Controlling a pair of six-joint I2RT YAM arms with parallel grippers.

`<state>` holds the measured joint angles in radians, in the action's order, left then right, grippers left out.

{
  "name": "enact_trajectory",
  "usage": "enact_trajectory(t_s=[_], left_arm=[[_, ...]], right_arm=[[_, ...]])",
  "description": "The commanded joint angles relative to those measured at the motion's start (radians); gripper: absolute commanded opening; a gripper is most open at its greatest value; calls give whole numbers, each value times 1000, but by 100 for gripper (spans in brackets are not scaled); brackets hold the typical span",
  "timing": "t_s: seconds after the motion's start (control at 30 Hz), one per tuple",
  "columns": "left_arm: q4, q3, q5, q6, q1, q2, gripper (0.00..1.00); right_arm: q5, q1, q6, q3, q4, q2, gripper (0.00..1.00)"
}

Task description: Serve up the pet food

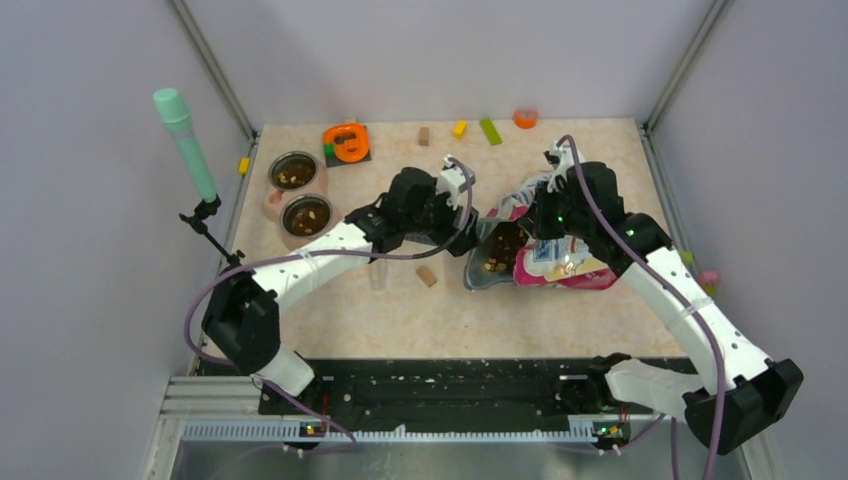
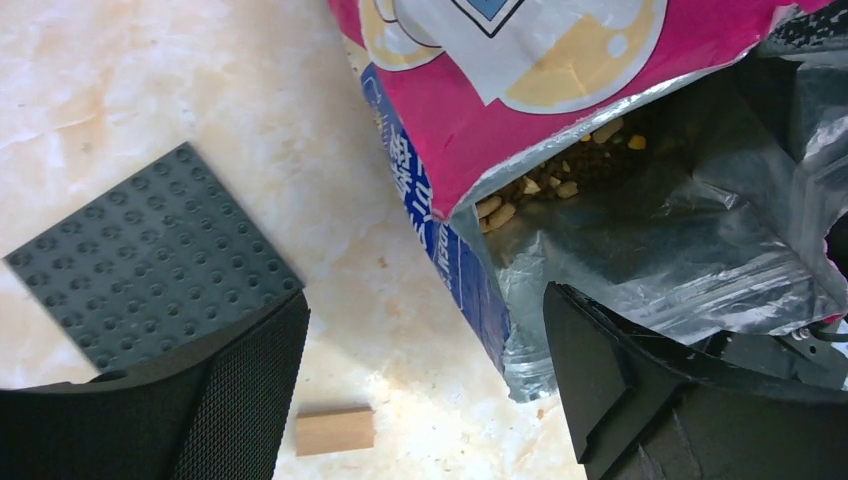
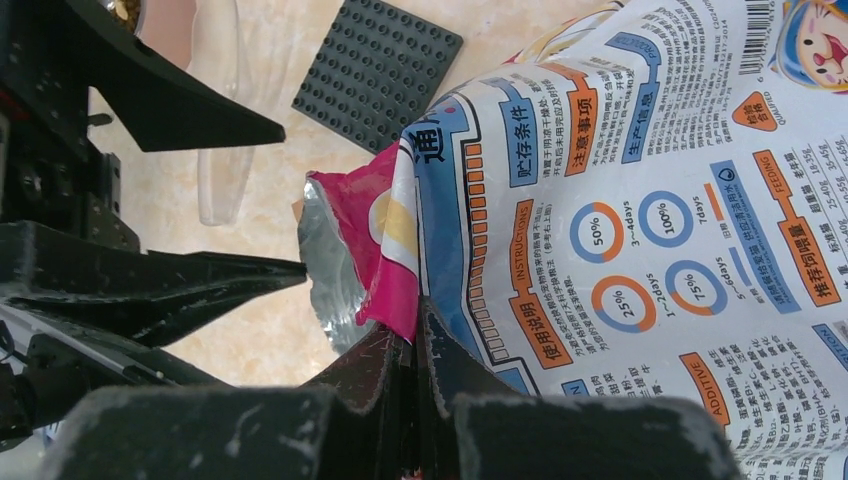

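Note:
The pink-and-blue pet food bag (image 1: 560,265) lies on its side mid-table, its mouth facing left. Brown kibble (image 2: 560,180) shows inside the silver lining, and also in the top view (image 1: 497,248). My right gripper (image 3: 415,335) is shut on the bag's pink rim (image 3: 395,290) and holds that edge up; from above it sits over the bag's top (image 1: 537,213). My left gripper (image 2: 425,390) is open at the bag's mouth and holds nothing. The bag's lower corner (image 2: 505,345) lies between its fingers, close to the right one (image 2: 610,400).
Two bowls (image 1: 293,172) (image 1: 307,214) holding some kibble stand at the left. A dark grey studded plate (image 2: 150,260) and a tan block (image 2: 335,430) lie near the left gripper. A clear scoop (image 3: 215,160) lies on the table. Small coloured blocks (image 1: 489,131) line the back edge.

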<state>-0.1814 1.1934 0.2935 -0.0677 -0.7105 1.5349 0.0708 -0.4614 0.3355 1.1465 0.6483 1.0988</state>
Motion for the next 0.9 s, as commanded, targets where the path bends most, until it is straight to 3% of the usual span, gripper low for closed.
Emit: enact_trajectory(t_s=[0.0,0.17,0.27,0.33,0.4,0.43,0.53,0.57,0.67,0.73,0.87], left_arm=[[94,42,26,-34,-25,43,91],[117,121,-87,-123,-31,139,85],[117,176,-100,-187,-31,194,71],[99,226,-111,-224,-30,221,48],[74,265,-120,-241,-32,234,9],[55,284,-133,-252,-31,238,0],[-34,363,-209,-300,-28,236,0],[-114,416,-227,-327,-23,238,0],[-415,702,-273,-469,4,310,0],[-564,905,-203,-548,36,389,0],[-526,982,-12,-721,101,426,0]], right_arm=[[-22,2,23,43,-26,-62,0],[-36,2,24,40,-11,-83,0],[-64,1,21,26,13,-100,0],[-106,1,20,20,40,-109,0],[-159,1,35,26,79,-113,2],[-180,1,43,32,97,-116,13],[-196,1,48,74,160,-110,53],[-197,1,49,96,194,-103,59],[-191,1,28,170,280,-90,66],[-183,1,-11,201,296,-93,66],[-152,1,-137,184,214,-141,66]])
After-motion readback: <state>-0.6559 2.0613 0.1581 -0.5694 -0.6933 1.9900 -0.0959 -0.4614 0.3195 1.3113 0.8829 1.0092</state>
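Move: The near edge of the open pet-food bag's mouth is about 6 cm right of the left hand, 3 cm ahead and slightly below. Some 16 cm below that hand, the dark baseplate lies about 12 cm ahead and 7 cm left, and the wooden block 9 cm left, 1 cm ahead. From the right hand, still shut on the bag's rim, that mouth edge is some 5 cm left, level fore-and-aft and 3 cm down. Left hand reaches 6 cm right, pinches the bag's lip, pulls forward-up; right hand opens, rising 5 cm and rightward. ##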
